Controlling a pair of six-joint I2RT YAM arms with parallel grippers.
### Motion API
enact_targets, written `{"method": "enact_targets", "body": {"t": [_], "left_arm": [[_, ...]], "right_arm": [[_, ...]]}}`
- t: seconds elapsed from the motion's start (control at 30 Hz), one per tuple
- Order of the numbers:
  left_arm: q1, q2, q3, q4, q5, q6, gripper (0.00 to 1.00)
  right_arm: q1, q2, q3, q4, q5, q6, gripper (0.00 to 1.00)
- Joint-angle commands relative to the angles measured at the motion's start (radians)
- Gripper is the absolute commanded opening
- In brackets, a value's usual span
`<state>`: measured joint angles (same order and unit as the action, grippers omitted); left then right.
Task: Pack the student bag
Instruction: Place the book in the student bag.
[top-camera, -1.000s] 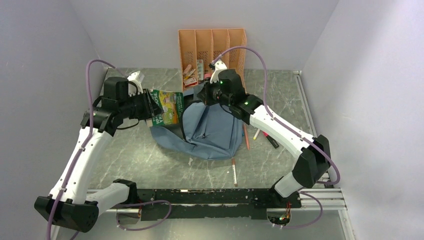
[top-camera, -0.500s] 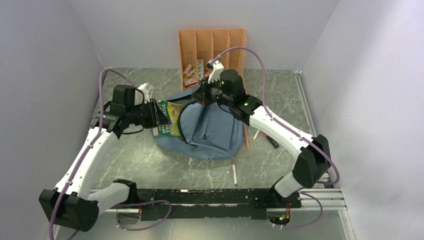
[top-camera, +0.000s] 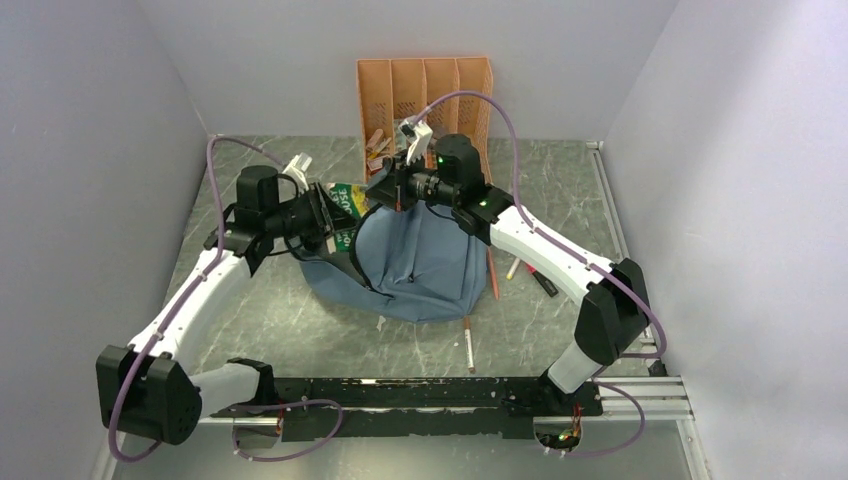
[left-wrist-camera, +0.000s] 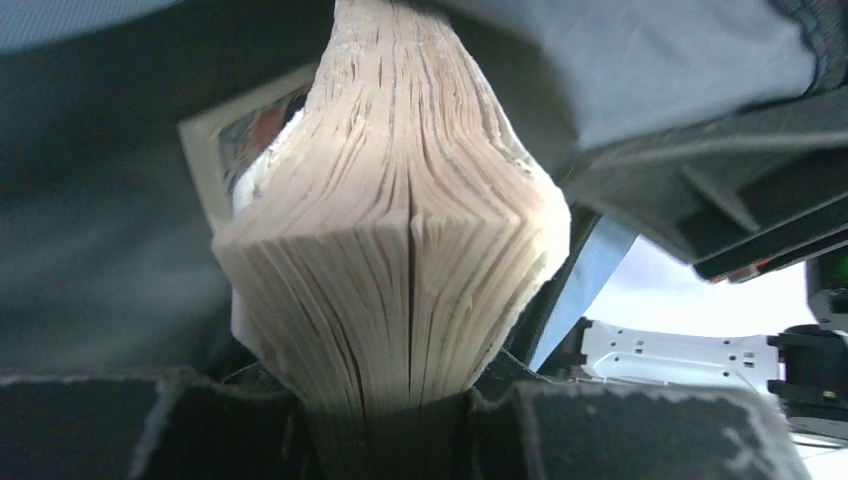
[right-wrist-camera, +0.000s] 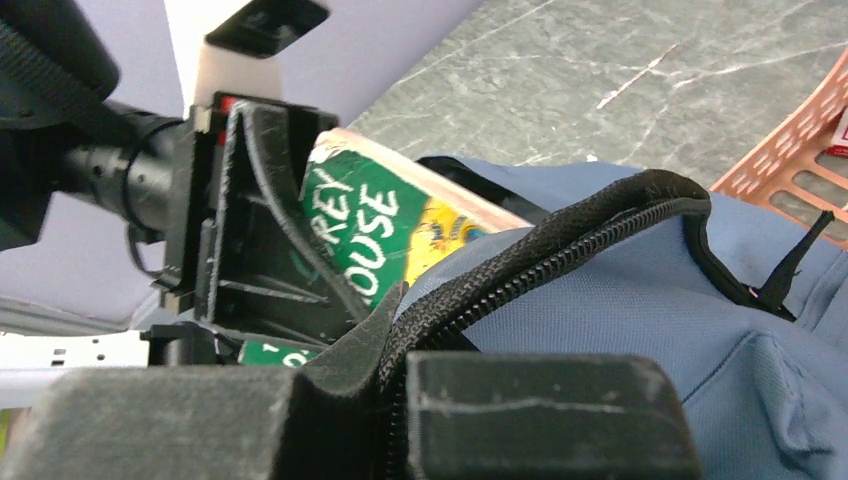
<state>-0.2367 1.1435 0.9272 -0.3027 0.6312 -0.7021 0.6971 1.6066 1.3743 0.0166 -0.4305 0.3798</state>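
The student bag (top-camera: 425, 262), dusty blue with black zip trim, lies mid-table with its mouth facing left. My right gripper (top-camera: 393, 190) is shut on the black zip edge (right-wrist-camera: 545, 250) and holds the mouth lifted. My left gripper (top-camera: 328, 214) is shut on a thick paperback book (top-camera: 346, 203) with a green and yellow cover (right-wrist-camera: 385, 228). The book's far end sits inside the bag's opening, under the blue fabric (left-wrist-camera: 640, 60). In the left wrist view the fanned page edges (left-wrist-camera: 400, 250) fill the frame between the left gripper's (left-wrist-camera: 400, 425) pads.
An orange slotted file organizer (top-camera: 425, 88) stands at the back wall, with small items at its base. Pens and a pencil (top-camera: 492, 275) lie on the marble table to the right of the bag, and one pen (top-camera: 468, 342) in front of it. Grey walls close in on both sides.
My left gripper has carried the book rightward into the bag's mouth. The right gripper has shifted left and up, raising the zip edge.
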Motion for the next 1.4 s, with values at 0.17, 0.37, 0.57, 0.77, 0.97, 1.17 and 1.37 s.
{"method": "enact_targets", "body": {"t": [0.17, 0.37, 0.57, 0.77, 0.97, 1.17, 1.37], "left_arm": [[-0.025, 0.089, -0.052, 0.351, 0.168, -0.089, 0.05], [-0.091, 0.136, -0.116, 0.499, 0.176, -0.147, 0.05], [-0.143, 0.202, -0.169, 0.667, 0.167, -0.203, 0.05], [-0.184, 0.297, -0.183, 0.798, 0.165, -0.239, 0.05], [-0.229, 0.367, -0.187, 0.858, 0.119, -0.254, 0.05], [-0.267, 0.436, -0.183, 0.889, 0.077, -0.275, 0.05], [-0.297, 0.503, -0.162, 0.894, 0.028, -0.285, 0.05]], "right_arm": [[-0.003, 0.016, 0.045, 0.137, -0.074, 0.018, 0.0], [-0.003, 0.038, 0.057, 0.155, -0.085, 0.025, 0.0], [-0.003, 0.036, 0.049, 0.158, -0.08, 0.017, 0.0], [-0.002, 0.018, 0.024, 0.176, -0.066, 0.004, 0.0], [-0.003, 0.008, -0.003, 0.228, -0.069, 0.013, 0.0], [-0.002, 0.023, -0.005, 0.241, -0.095, 0.027, 0.0], [-0.003, 0.025, -0.017, 0.244, -0.099, 0.031, 0.0]]}}
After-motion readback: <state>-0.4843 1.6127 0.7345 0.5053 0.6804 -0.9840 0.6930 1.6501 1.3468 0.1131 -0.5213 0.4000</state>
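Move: The left hand, already holding the green-covered book, has the inside of the student bag's open pocket about 10 cm to its right, level fore and aft, and 12 cm below. The raised bag flap is about 10 cm right, 4 cm ahead and 6 cm above; the Little Women book, already inside, is about 10 cm right, 3 cm ahead and 16 cm below. From the right hand, the pocket is straight below by 18 cm and 4 cm back. Still pinching the book across its covers, the left hand carries it about 11 cm to the right and 10 cm down, in under the raised flap, after a brief nudge forward. The wrist turns some 15 degrees along the way, its left side dropping and the hand swinging clockwise; the fingers stay shut on the book. The right hand keeps hold of the zippered flap edge, almost still, holding the mouth open. ##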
